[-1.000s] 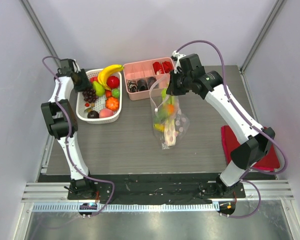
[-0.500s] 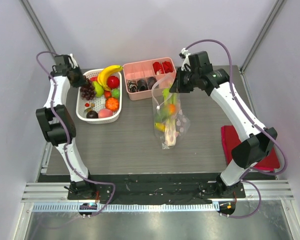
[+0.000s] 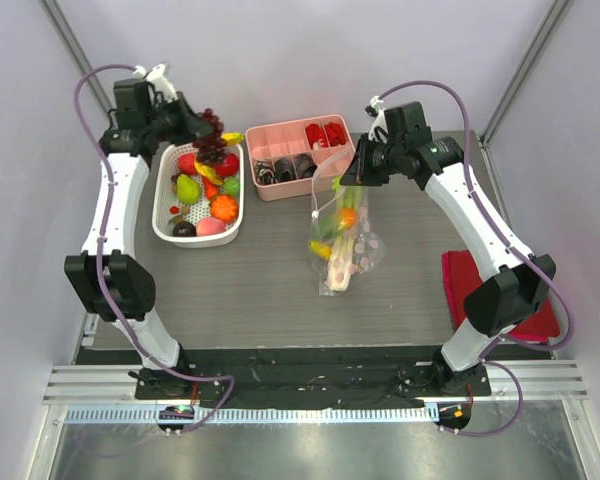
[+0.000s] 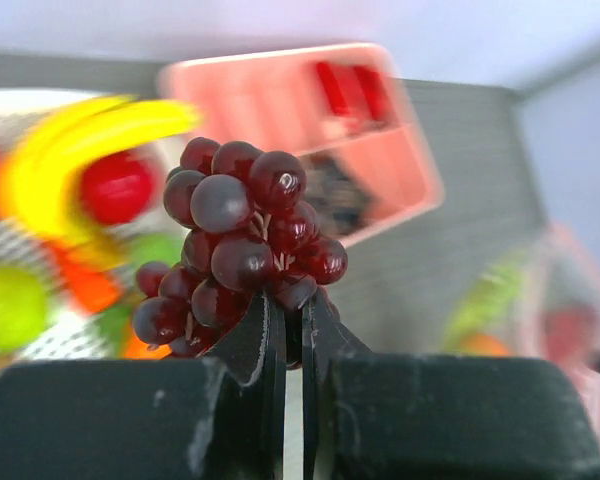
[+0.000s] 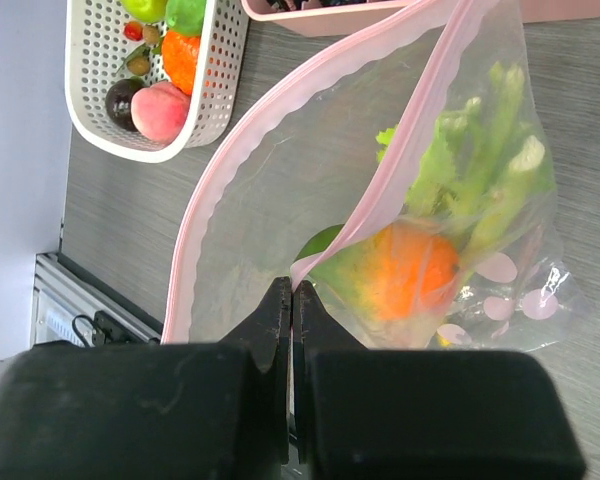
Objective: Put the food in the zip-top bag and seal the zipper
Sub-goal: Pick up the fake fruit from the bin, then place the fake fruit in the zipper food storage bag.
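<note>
My left gripper is shut on the purple grapes and holds them in the air above the far edge of the white basket. In the left wrist view the grapes hang at the tips of my gripper. My right gripper is shut on the pinkish zipper edge of the clear zip-top bag and holds its mouth up and open. In the right wrist view my gripper pinches the zipper strip. An orange fruit, a green fruit and the leek lie inside.
The basket holds a banana, red, green and orange fruits and a peach. A pink compartment tray with dark and red pieces stands behind the bag. A red cloth lies at the right edge.
My left gripper has lifted the grapes out of the basket and moved up and to the right. My right gripper has shifted slightly right, still holding the bag's edge.
</note>
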`<state>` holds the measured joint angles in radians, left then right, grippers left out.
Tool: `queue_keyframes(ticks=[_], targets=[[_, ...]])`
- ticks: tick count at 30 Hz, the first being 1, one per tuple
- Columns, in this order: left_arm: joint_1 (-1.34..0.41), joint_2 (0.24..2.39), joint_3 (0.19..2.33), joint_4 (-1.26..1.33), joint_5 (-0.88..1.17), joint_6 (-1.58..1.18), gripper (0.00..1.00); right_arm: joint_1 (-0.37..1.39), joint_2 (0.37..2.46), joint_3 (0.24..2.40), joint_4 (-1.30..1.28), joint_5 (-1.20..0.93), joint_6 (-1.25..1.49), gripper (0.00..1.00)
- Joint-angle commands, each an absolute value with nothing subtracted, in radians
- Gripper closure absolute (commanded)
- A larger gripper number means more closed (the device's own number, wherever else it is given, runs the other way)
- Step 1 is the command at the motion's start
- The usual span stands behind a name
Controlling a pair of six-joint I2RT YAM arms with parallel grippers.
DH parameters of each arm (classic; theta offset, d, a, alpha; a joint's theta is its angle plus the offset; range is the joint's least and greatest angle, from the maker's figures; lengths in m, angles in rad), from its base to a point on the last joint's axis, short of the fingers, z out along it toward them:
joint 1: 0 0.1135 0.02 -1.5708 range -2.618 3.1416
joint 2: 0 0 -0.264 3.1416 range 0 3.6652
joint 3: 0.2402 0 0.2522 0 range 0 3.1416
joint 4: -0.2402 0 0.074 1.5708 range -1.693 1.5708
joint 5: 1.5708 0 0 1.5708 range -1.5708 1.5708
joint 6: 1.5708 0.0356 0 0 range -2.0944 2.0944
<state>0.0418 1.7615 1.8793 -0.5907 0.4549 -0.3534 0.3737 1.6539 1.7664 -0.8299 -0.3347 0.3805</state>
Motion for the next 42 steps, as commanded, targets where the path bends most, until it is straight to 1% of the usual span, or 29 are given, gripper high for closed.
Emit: queue_keyframes(ticks=[1, 9, 12, 14, 19, 24, 26, 28, 31, 32, 33, 34, 36, 37, 38, 39, 40, 42], targets=[[-0.086, 1.663, 1.956, -0.468, 0.592, -0.471, 1.00, 0.390, 1.595, 1.764, -0.787, -0.374, 0.391, 0.99], [-0.302, 1.643, 1.953, -0.339, 0.661, -0.669, 1.00, 0.439, 1.559, 1.758, -0.770, -0.376, 0.371, 0.99], [-0.347, 1.654, 1.927, -0.318, 0.670, -0.710, 1.00, 0.440, 1.548, 1.759, -0.773, -0.368, 0.361, 0.99], [-0.379, 1.648, 1.866, -0.310, 0.684, -0.718, 1.00, 0.440, 1.539, 1.761, -0.776, -0.364, 0.351, 0.99], [-0.403, 1.609, 1.689, -0.302, 0.690, -0.677, 1.00, 0.440, 1.514, 1.750, -0.778, -0.368, 0.330, 0.99], [-0.440, 1.597, 1.643, -0.373, 0.738, -0.586, 1.00, 0.442, 1.505, 1.738, -0.775, -0.373, 0.318, 0.99], [-0.465, 1.594, 1.657, -0.458, 0.756, -0.473, 0.99, 0.440, 1.503, 1.736, -0.773, -0.379, 0.310, 0.99], [-0.502, 1.597, 1.686, -0.564, 0.767, -0.357, 0.93, 0.440, 1.499, 1.733, -0.765, -0.388, 0.299, 0.99], [-0.514, 1.603, 1.715, -0.633, 0.778, -0.308, 0.61, 0.442, 1.488, 1.723, -0.753, -0.413, 0.284, 0.99], [-0.512, 1.608, 1.729, -0.693, 0.779, -0.279, 0.44, 0.442, 1.485, 1.720, -0.750, -0.417, 0.272, 0.99], [-0.508, 1.617, 1.749, -0.722, 0.778, -0.264, 0.39, 0.440, 1.479, 1.717, -0.746, -0.419, 0.268, 0.99], [-0.485, 1.626, 1.785, -0.750, 0.775, -0.256, 0.36, 0.440, 1.476, 1.710, -0.746, -0.420, 0.264, 0.99], [-0.439, 1.626, 1.801, -0.740, 0.790, -0.290, 0.28, 0.440, 1.470, 1.703, -0.738, -0.425, 0.261, 0.99], [-0.370, 1.611, 1.787, -0.712, 0.817, -0.311, 0.23, 0.440, 1.465, 1.695, -0.738, -0.425, 0.258, 0.99], [-0.332, 1.597, 1.770, -0.609, 0.836, -0.334, 0.14, 0.442, 1.463, 1.692, -0.736, -0.425, 0.259, 0.99], [-0.255, 1.582, 1.746, -0.557, 0.834, -0.380, 0.09, 0.442, 1.463, 1.689, -0.736, -0.425, 0.253, 0.99], [-0.220, 1.565, 1.703, -0.519, 0.766, -0.391, 0.02, 0.440, 1.460, 1.684, -0.735, -0.423, 0.249, 0.99], [-0.145, 1.545, 1.675, -0.492, 0.666, -0.371, 0.02, 0.442, 1.457, 1.681, -0.733, -0.420, 0.244, 0.99]])
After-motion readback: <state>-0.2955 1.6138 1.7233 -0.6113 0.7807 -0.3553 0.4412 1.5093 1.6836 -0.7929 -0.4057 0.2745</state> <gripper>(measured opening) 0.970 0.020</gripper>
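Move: The bag's open mouth, where my left hand is taking the grapes it holds, is about 12 cm back, 23 cm to its right and 6 cm below. Of that hand, the white basket is 6 cm left and roughly level fore-and-aft, 28 cm down; the pink bin is some 11 cm ahead, 18 cm right and 29 cm down. My right hand pinches the bag's rim, with the mouth's middle about 4 cm to its left, level with it. With my left hand I swing the held grapes right about 25 cm and back nearly 20 to the bag's mouth, arching up 10 cm, then dipping 12 and turning clockwise some 45 degrees. There I open wide, let go and start back left and forward, empty. My right hand keeps pinching the rim, drawing it back 5 cm and up 3. ##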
